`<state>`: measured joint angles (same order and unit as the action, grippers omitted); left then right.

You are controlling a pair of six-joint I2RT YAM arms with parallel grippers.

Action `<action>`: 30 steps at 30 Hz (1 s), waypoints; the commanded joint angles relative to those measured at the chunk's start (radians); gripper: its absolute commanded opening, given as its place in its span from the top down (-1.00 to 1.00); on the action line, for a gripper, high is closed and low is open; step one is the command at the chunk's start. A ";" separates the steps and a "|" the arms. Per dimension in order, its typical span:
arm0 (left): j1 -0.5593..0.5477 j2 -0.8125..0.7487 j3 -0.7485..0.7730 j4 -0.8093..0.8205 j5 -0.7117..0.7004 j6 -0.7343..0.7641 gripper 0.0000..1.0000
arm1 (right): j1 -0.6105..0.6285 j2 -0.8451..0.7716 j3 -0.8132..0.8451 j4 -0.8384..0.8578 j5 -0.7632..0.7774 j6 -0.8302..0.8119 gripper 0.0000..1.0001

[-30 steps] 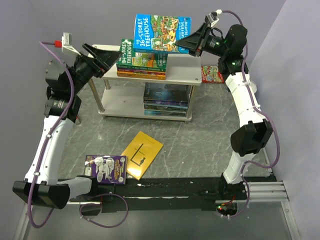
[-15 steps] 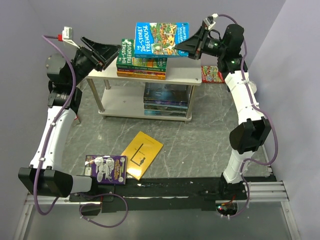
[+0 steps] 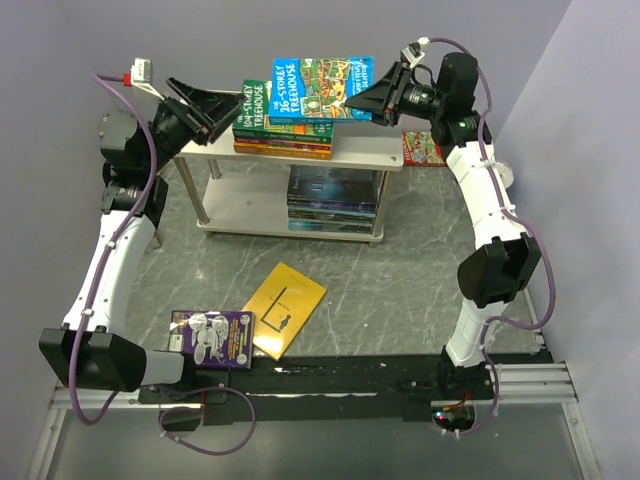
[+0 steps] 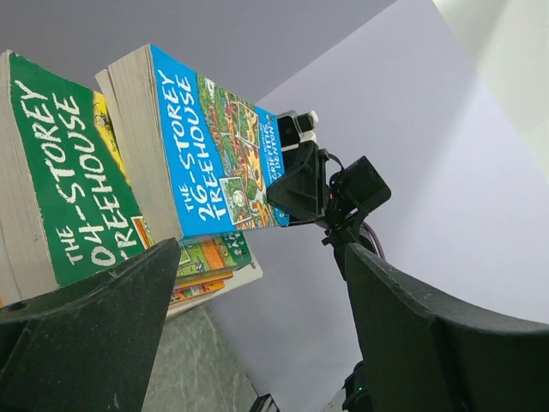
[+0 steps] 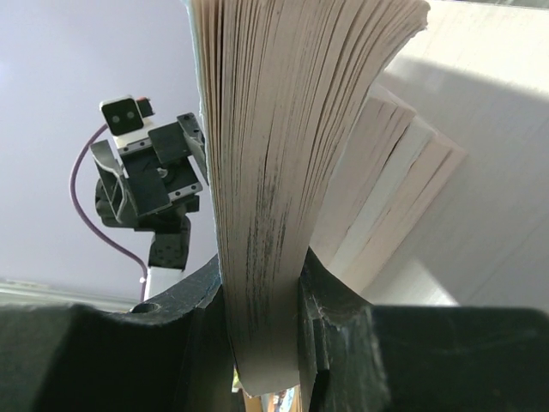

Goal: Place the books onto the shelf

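My right gripper (image 3: pixel 358 103) is shut on the page edge of a blue "26-Storey Treehouse" book (image 3: pixel 320 88), holding it flat just above the stack on the shelf (image 3: pixel 372 152). In the right wrist view the pages (image 5: pixel 274 172) are pinched between the fingers (image 5: pixel 336 309). A green "104-Storey Treehouse" book (image 3: pixel 258 105) tops that stack, with orange books (image 3: pixel 283 150) beneath. My left gripper (image 3: pixel 225 110) is open at the stack's left end, and its view shows both front covers. More books (image 3: pixel 335 195) lie on the lower board. A yellow book (image 3: pixel 285 308) and a purple book (image 3: pixel 212 338) lie on the table.
A red-green book lies on the table behind the shelf's right end. Walls stand close behind and to the right. A black rail (image 3: pixel 350 372) runs along the near edge by the arm bases.
My right gripper has carried the blue book down, closer over the stack. The left gripper has turned a little but stayed near the stack's left end.
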<state>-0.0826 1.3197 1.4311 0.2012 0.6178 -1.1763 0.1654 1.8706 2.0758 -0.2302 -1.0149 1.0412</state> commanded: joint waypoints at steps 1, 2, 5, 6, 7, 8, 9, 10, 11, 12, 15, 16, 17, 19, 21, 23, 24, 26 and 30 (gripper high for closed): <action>0.003 0.003 0.011 0.052 0.030 -0.017 -0.68 | 0.016 -0.027 0.006 0.025 0.021 -0.044 0.35; 0.003 0.003 0.012 0.050 0.030 -0.016 -0.68 | 0.017 -0.028 0.006 0.020 0.021 -0.046 0.22; 0.003 0.006 0.017 0.043 0.023 -0.010 -0.69 | 0.016 -0.037 0.006 -0.001 0.024 -0.062 -0.01; 0.003 0.009 0.018 0.043 0.025 -0.009 -0.68 | 0.016 -0.040 0.006 -0.012 0.030 -0.070 -0.06; 0.003 0.009 0.020 0.041 0.025 -0.011 -0.68 | 0.014 -0.042 0.009 -0.032 0.033 -0.087 -0.09; 0.003 0.009 0.019 0.043 0.025 -0.011 -0.68 | 0.014 -0.047 0.009 -0.043 0.035 -0.093 -0.13; 0.003 0.009 0.019 0.043 0.025 -0.013 -0.69 | 0.014 -0.048 0.007 -0.050 0.038 -0.101 -0.18; 0.004 0.010 0.015 0.046 0.022 -0.014 -0.69 | 0.011 -0.050 0.009 -0.072 0.041 -0.115 -0.20; 0.004 0.009 0.012 0.047 0.022 -0.016 -0.69 | 0.008 -0.054 0.009 -0.080 0.045 -0.121 -0.23; 0.003 0.009 0.011 0.047 0.022 -0.016 -0.69 | 0.008 -0.059 0.009 -0.089 0.047 -0.128 -0.25; 0.004 0.012 0.011 0.040 0.019 -0.011 -0.69 | 0.000 -0.077 0.009 -0.130 0.067 -0.159 -0.30; 0.004 0.009 0.011 0.040 0.019 -0.006 -0.69 | -0.001 -0.082 0.010 -0.139 0.081 -0.176 -0.31; 0.004 0.010 0.012 0.037 0.017 -0.003 -0.69 | -0.004 -0.094 0.012 -0.161 0.087 -0.184 -0.35; 0.006 0.012 0.017 0.023 0.014 0.006 -0.68 | -0.010 -0.105 0.023 -0.185 0.101 -0.211 -0.38; 0.007 0.010 0.022 0.018 0.016 0.009 -0.69 | -0.013 -0.116 0.056 -0.251 0.131 -0.256 -0.44; 0.007 0.009 0.028 0.007 0.010 0.021 -0.69 | -0.017 -0.139 0.072 -0.297 0.174 -0.292 -0.50; 0.010 0.007 0.031 0.000 0.004 0.029 -0.69 | -0.017 -0.149 0.079 -0.335 0.191 -0.326 -0.52; 0.012 0.001 0.046 -0.034 -0.013 0.061 -0.69 | -0.018 -0.195 0.082 -0.365 0.245 -0.365 -0.55; 0.018 -0.011 0.089 -0.120 -0.131 0.136 -0.69 | -0.017 -0.258 0.070 -0.394 0.392 -0.440 -0.55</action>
<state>-0.0738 1.3270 1.4441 0.1406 0.5938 -1.1236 0.1543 1.7382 2.0964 -0.5816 -0.7795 0.7155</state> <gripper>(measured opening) 0.843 0.775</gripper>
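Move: The right hand holds the blue book by its right end, the book's middle about 8 cm to the left and 2 cm ahead. The green book topping the stack lies some 14 cm left of the hand, 1 cm back and 4 cm lower; the orange books are under it, about 8 cm below the hand. The green book is about 12 cm right of the left hand, 3 cm ahead and 7 cm below. The right fingers let go of the blue book's right end, opening wide while the hand sinks about 2 cm towards the stack's level. Then the hand backs off to its right by some 3.5 cm, rising slightly and drawing back a little, its fingertips dipping and swinging clockwise, each by 10 to 15 degrees. ##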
